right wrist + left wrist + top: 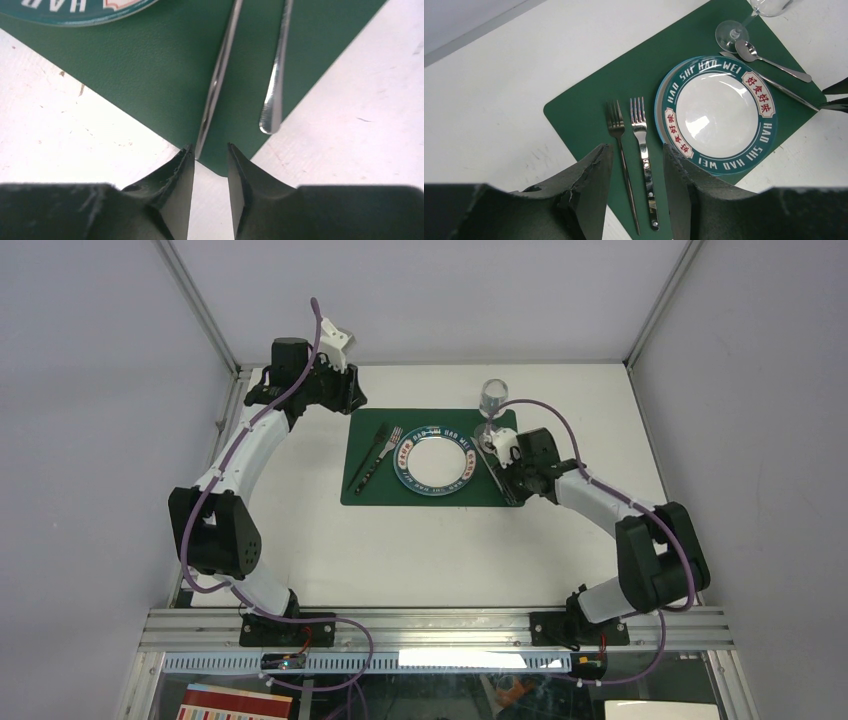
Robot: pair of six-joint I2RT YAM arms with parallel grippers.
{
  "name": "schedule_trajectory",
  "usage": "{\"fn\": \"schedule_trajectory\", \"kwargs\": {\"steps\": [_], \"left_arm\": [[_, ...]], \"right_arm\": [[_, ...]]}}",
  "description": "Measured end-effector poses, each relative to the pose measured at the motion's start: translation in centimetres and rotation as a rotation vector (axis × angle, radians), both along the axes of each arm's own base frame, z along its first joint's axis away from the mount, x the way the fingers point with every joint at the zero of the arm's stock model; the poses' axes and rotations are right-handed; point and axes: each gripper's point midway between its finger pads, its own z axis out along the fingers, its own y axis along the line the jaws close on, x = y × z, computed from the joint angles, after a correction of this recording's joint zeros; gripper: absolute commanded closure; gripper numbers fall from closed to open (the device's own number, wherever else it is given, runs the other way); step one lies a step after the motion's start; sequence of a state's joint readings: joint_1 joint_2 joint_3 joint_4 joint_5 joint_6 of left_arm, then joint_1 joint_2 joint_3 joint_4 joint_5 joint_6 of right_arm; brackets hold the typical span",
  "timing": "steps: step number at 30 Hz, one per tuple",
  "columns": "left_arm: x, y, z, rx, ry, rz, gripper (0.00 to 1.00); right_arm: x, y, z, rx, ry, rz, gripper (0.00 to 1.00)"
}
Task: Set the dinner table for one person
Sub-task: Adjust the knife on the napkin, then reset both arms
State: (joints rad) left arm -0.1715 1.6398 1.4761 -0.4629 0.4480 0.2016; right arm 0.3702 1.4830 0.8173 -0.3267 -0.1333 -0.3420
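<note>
The white dinner table (420,550) carries a dark green placemat (375,490) with a teal-rimmed plate (435,460) in its middle. Two forks (624,150) (644,150) lie side by side left of the plate. To its right lie a knife (217,80) and a spoon (277,75), and a wine glass (493,400) stands at the mat's far right corner. My right gripper (210,147) is open, low over the mat's near right corner, with the knife's handle end just beyond its left fingertip and nothing between the fingers. My left gripper (636,150) hangs open and empty high over the forks.
Aluminium framing (440,625) runs along the near edge, where both arm bases are bolted. Grey walls close in the far and side edges. The right arm's purple cable (560,425) arches above the mat's right side, next to the glass.
</note>
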Motion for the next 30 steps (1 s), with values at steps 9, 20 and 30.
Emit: {"fn": "schedule_trajectory", "kwargs": {"steps": [9, 20, 30], "left_arm": [[-0.2, 0.3, 1.0, 0.007, -0.028, 0.010, 0.47], [0.0, 7.7, 11.4, 0.067, -0.286, 0.282, 0.01], [-8.0, 13.6, 12.5, 0.083, -0.402, 0.497, 0.01]], "right_arm": [[1.8, -0.9, 4.1, -0.003, -0.166, -0.050, 0.62], [7.6, -16.6, 23.0, 0.033, -0.681, -0.580, 0.01], [4.4, -23.0, 21.6, 0.195, -0.651, -0.791, 0.01]]}}
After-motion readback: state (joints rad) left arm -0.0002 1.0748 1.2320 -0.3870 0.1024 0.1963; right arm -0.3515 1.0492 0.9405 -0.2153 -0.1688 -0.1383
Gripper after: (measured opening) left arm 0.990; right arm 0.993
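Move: The knife lies already released on the green napkin, its middle about 7 cm ahead of the right hand, 5 cm to its left and 3 cm below, with its handle end almost under the fingertips. The spoon's middle is roughly 8 cm ahead and 2 cm left of that hand; the plate's centre is about 10 cm ahead and 17 cm left. From the high left hand the knife is some 31 cm to the right, 7 cm back and 21 cm below. From the knife's handle end the right hand climbs away over 20 cm, then swings right about 25 cm off the napkin, fingers opening wide and tilting up as the wrist turns clockwise. The empty left hand also withdraws, up and left, then back and slightly down, opening wide and turning counter-clockwise. ##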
